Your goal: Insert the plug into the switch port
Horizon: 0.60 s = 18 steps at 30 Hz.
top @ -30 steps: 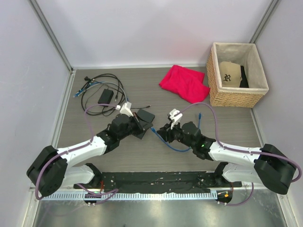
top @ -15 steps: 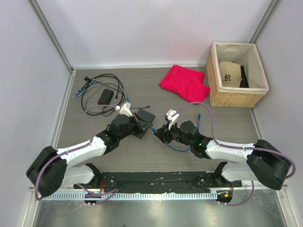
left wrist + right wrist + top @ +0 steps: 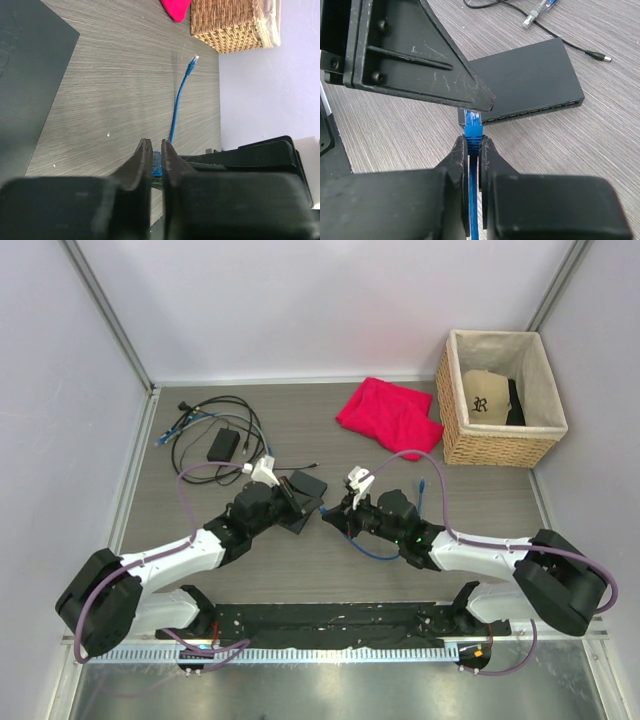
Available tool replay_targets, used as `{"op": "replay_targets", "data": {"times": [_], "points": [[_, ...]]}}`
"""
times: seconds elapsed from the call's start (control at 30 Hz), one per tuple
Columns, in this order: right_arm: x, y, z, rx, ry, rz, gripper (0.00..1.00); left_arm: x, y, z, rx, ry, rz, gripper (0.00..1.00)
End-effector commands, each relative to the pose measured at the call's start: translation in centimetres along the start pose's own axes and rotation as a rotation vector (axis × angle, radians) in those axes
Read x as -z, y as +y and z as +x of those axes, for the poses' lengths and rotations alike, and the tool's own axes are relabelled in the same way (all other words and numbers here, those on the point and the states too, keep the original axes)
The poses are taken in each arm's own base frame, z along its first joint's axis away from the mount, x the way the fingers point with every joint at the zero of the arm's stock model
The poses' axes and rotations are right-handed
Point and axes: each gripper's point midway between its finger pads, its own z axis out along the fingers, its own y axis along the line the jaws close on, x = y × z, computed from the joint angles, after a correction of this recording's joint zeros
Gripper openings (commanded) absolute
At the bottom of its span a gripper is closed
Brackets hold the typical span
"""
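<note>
The switch [image 3: 312,485] is a flat black box lying on the table between the two arms; in the right wrist view [image 3: 525,80] its row of ports faces my right gripper. My right gripper [image 3: 333,517] is shut on the blue plug [image 3: 474,134] of a blue cable. The plug's clear tip is in the air, right at my left gripper's fingertips. My left gripper [image 3: 292,508] is by the switch's near edge with its jaws nearly closed and the plug between them [image 3: 156,145]. The switch fills the left of the left wrist view [image 3: 25,75].
A black power brick [image 3: 223,445] with coiled black cords lies at the back left. A red cloth [image 3: 390,415] and a wicker basket [image 3: 450,430] holding a cap are at the back right. The blue cable's free end [image 3: 192,62] lies on the table.
My right gripper has moved a little left and closed on the plug. The left arm has stayed in place.
</note>
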Motion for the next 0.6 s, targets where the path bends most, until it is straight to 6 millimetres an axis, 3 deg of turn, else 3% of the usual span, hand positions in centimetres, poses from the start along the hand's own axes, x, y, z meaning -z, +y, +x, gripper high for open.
{"op": "replay_targets", "data": {"times": [0.0, 0.03, 0.1, 0.3, 0.37, 0.4, 0.57], "points": [[-0.8, -0.3, -2.9, 0.036, -0.047, 0.007, 0.01, -0.2, -0.2, -1.5, -0.075, -0.053, -0.014, 0.23], [-0.7, -1.2, -1.8, 0.042, 0.005, 0.033, 0.01, -0.2, 0.3, -2.2, -0.128, -0.067, -0.037, 0.38], [-0.8, -2.3, -1.2, 0.049, 0.049, 0.065, 0.01, -0.2, 0.7, -3.3, -0.193, -0.071, -0.098, 0.56], [-1.0, -5.8, 1.4, 0.061, 0.196, 0.139, 0.01, -0.6, 3.8, -8.4, -0.404, -0.136, -0.298, 0.83], [-1.0, -6.9, 2.4, 0.063, 0.251, 0.159, 0.01, -1.1, 3.9, -9.8, -0.466, -0.143, -0.331, 0.87], [-1.4, -7.3, 2.6, 0.066, 0.27, 0.166, 0.01, -1.8, 5.1, -9.8, -0.483, -0.123, -0.364, 0.9], [-2.4, -8.7, 4.2, 0.088, 0.365, 0.18, 0.01, -4.4, 6.6, -11.0, -0.576, -0.062, -0.423, 0.93]]}}
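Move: The blue plug is in both grippers: the left pinches its front end, the right holds its boot. The switch, port side facing the right gripper, has its middle roughly 8 cm ahead, 7 cm left and 11 cm below the right hand. From the left hand the switch lies some 6 cm ahead, 6 cm left and 11 cm down, and the thin black lead's tip about 15 cm ahead, 1 cm left and 12 cm down. The blue plug comes free of the left fingers, which spread almost fully as that hand goes about 10 cm forward and half as far left, over the switch, rolling its left side up some 30 degrees. The right hand keeps its pinch and, after a slow start, lowers the plug about 6 cm while carrying it forward and somewhat right beside the port side, rolling about 20 degrees the other way. ##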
